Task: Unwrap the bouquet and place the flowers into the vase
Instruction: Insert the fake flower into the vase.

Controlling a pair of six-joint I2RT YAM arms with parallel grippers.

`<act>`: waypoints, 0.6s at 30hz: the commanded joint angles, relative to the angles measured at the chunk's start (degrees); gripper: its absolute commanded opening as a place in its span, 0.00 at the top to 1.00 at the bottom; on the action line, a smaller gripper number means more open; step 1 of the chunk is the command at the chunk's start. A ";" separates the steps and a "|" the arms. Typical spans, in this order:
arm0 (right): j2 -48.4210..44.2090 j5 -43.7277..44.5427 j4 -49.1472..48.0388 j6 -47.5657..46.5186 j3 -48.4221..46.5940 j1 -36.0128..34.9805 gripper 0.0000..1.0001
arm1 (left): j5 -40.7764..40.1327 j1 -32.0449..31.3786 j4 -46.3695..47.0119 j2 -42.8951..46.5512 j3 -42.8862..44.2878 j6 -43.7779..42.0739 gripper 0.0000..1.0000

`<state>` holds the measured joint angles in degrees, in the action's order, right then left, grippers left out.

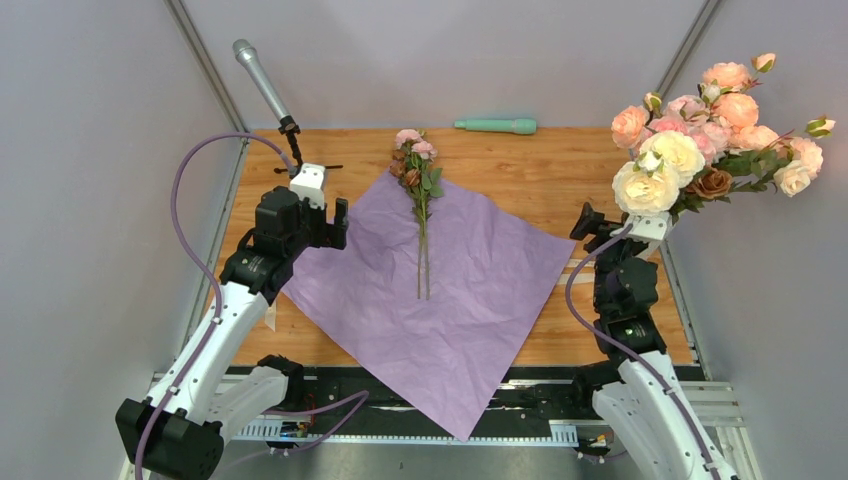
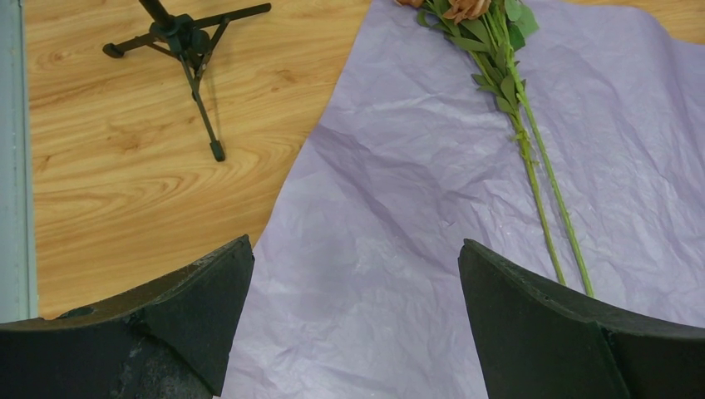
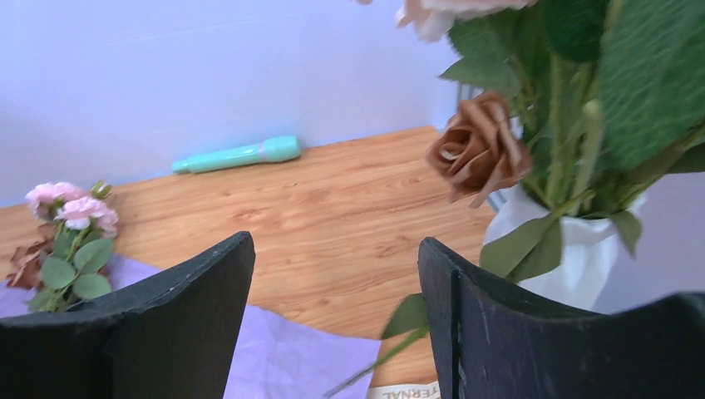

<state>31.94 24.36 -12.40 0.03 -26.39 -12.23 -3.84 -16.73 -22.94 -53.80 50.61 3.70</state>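
Note:
The lilac paper [image 1: 440, 290] lies spread flat on the wooden table. On it rest a few flowers [image 1: 417, 165], small pink and brown roses on thin green stems [image 2: 532, 166]. My left gripper [image 2: 356, 274] hangs open above the paper's left part [image 2: 399, 208], left of the stems, holding nothing. The white ribbed vase [image 3: 582, 258] stands at the right edge and holds a full bunch of roses [image 1: 700, 140]. My right gripper [image 3: 337, 266] is open just left of the vase. A leafy stem [image 3: 407, 320] passes beneath its right finger, not pinched.
A mint-green cylinder [image 1: 495, 126] lies at the back edge of the table. A microphone on a small black tripod [image 2: 187, 41] stands at the back left corner. The paper's near corner hangs over the table's front edge [image 1: 455, 420].

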 commanded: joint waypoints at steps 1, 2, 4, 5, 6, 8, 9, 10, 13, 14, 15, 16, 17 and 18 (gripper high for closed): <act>-0.69 -0.10 2.22 3.40 0.85 -3.34 0.27 | 3.25 0.21 2.33 0.37 -0.16 -0.22 0.00; -0.85 0.29 2.63 3.75 0.98 -4.91 0.27 | 3.37 0.21 2.43 0.32 -0.16 -0.21 0.00; -1.16 1.07 3.18 4.35 1.34 -7.47 0.28 | 3.47 0.23 2.27 0.16 -0.12 0.38 0.01; -1.20 1.31 3.41 4.69 1.56 -8.81 0.28 | 4.54 0.26 2.13 0.09 -0.09 0.67 0.01; -1.26 1.47 3.74 5.16 1.55 -10.04 0.28 | 4.89 0.19 2.07 -0.12 -0.03 1.34 0.02; -0.99 1.99 4.61 6.09 1.73 -12.83 0.28 | 5.11 -0.30 1.93 -0.36 0.05 2.41 0.03; -0.86 2.27 4.74 6.54 1.95 -14.07 0.28 | 4.42 -1.22 1.78 -0.59 0.12 2.78 0.03; -0.59 2.42 4.80 6.94 2.08 -15.46 0.28 | 4.21 -1.78 1.68 -0.68 0.17 3.63 0.03; 0.78 3.20 5.14 8.38 2.35 -19.84 0.28 | 2.55 -4.93 2.30 -1.09 -0.90 7.47 0.04; 1.47 3.27 5.28 8.68 2.32 -20.90 0.28 | 2.57 -6.31 3.32 -1.23 -1.37 8.56 0.04; 2.05 3.40 5.28 8.63 2.36 -22.03 0.28 | 2.59 -7.05 3.86 -1.27 -2.37 9.64 0.04; 3.48 3.85 5.36 8.59 2.27 -23.17 0.28 | 2.38 -8.68 4.98 -1.33 -2.89 11.85 0.04; 4.61 4.57 5.51 8.59 2.22 -24.10 0.29 | 2.32 -9.42 5.66 -1.55 -3.85 13.94 0.04; 5.42 5.03 5.50 8.58 2.19 -24.94 0.29 | 2.38 -10.99 6.97 -1.69 -4.42 14.96 0.04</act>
<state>34.61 27.00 -7.35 6.90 -24.32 -34.24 -0.91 -24.14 -20.78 -54.94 48.31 11.27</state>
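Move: The last flower stems lie on the purple paper, their middle some 42 cm to the right hand's left, 15 cm ahead and roughly 26 cm below. The vase just filled stands about 11 cm to that hand's right, 8 cm ahead and 15 cm lower. From the left hand, the stems are about 28 cm right, 14 cm ahead and 21 cm down; the mic stand is 7 cm left and 28 cm ahead. The loose flower stems on the paper draw both open hands in. The right leaves the vase and its roses, sweeping about 11 cm left and sinking 5 cm while its fingers swing some 20 degrees counter-clockwise and tip slightly down. The left starts slowly, then speeds up to the right by roughly 5 cm, with a little back and down, turning slightly clockwise. Neither hand reaches a stem. ##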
